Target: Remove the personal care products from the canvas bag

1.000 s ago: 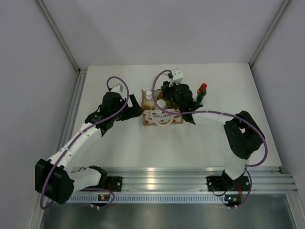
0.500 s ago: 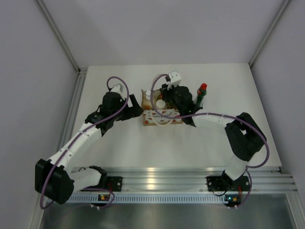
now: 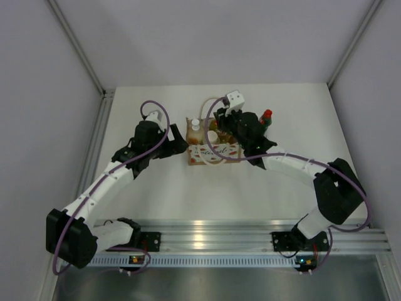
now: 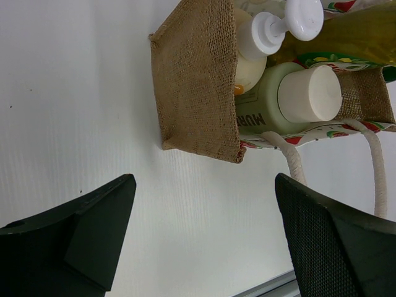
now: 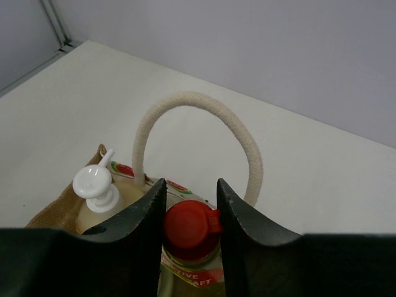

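The canvas bag (image 3: 213,152) stands mid-table, its burlap side (image 4: 198,80) facing my left gripper (image 4: 204,182), which hangs open just short of it and holds nothing. Inside the bag are a cream bottle with a white pump nozzle (image 4: 272,31), a pale cylinder with a white cap (image 4: 309,93) and a yellow-green bottle (image 4: 359,37). My right gripper (image 5: 190,204) is shut on that bottle's red cap (image 5: 190,224), under the rope handle (image 5: 198,102). A dark green bottle with a red cap (image 3: 267,116) stands on the table right of the bag, partly hidden by my right arm.
The bag's near rope handle (image 4: 291,154) droops toward my left gripper's right finger. White enclosure walls ring the table. An aluminium rail (image 3: 250,232) runs along the near edge by the arm bases.
My right gripper has closed onto the red cap and its wrist has shifted slightly to the right. The left arm has not moved.
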### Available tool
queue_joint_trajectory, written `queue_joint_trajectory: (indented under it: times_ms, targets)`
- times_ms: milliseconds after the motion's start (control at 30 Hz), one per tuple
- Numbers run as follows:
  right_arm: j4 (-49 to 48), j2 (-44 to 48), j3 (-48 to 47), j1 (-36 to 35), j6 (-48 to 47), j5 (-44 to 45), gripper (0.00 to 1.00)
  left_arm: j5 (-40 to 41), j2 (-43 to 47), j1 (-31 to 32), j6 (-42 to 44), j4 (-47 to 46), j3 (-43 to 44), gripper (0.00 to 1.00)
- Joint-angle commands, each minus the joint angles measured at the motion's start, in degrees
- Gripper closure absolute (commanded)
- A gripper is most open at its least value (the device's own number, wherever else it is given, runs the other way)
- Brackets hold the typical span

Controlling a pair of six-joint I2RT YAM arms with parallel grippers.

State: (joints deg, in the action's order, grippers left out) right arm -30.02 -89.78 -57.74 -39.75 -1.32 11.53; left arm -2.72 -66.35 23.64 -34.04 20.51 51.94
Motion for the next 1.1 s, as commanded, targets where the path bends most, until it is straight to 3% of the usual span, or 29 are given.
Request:
queue_joint_trajectory:
  times_ms: [0,300,633,867,1067]
  targets:
    - [-6.2,7.2,-4.4,-1.5,-0.7,-2.1,1.00,0.1,1.7,0.1,1.1,-2.9,-0.4,0.02]
    - [4.4,10.5,-15.5,-0.9,-5.1,0.5,1.00,0.2,1.7,0.1,1.0,-2.8,-0.4,0.02]
    - [21.0,8.6,-36.5,1.3,-6.9,3.8,1.00,0.3,3.1,0.1,1.0,-2.8,-0.7,0.02]
    - [24.0,12.2,-36.7,6.5,-6.2,5.8,1.00,1.4,2.5,0.0,1.6,-2.9,-0.6,0.02]
    - [25.7,17.3,-31.0,19.3,2.9,5.1,1.00,1.0,2.3,0.1,1.9,-2.9,-0.5,0.02]
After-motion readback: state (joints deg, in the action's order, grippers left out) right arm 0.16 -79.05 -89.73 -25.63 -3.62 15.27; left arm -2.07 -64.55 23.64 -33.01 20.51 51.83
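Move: The right hand already holds the red-capped yellow bottle by its neck, still partly down in the bag; the bag's middle is right under the hand, some 18 cm down. On the side it is bound for, the dark green bottle stands about 17 cm to the right and 3 cm farther out, 15 cm lower. Left in the bag are the pump bottle, 7 cm left and 2 cm ahead, and the white-capped bottle, 3 cm back and 1 cm left, both some 16 cm below. From the idle left hand the green bottle is about 12 cm ahead, 29 cm right and 8 cm lower. Keeping its pinch just under the red cap, the right hand draws the yellow bottle up out of the canvas bag, rising almost straight for some 23 cm while the wrist tips its fingers up a little. Near the top it swings ever faster to the right, about 14 cm in all, turning clockwise close to 20 degrees and carrying the bottle high over the bag's right side to near above the standing green bottle, fingers still shut on it. ##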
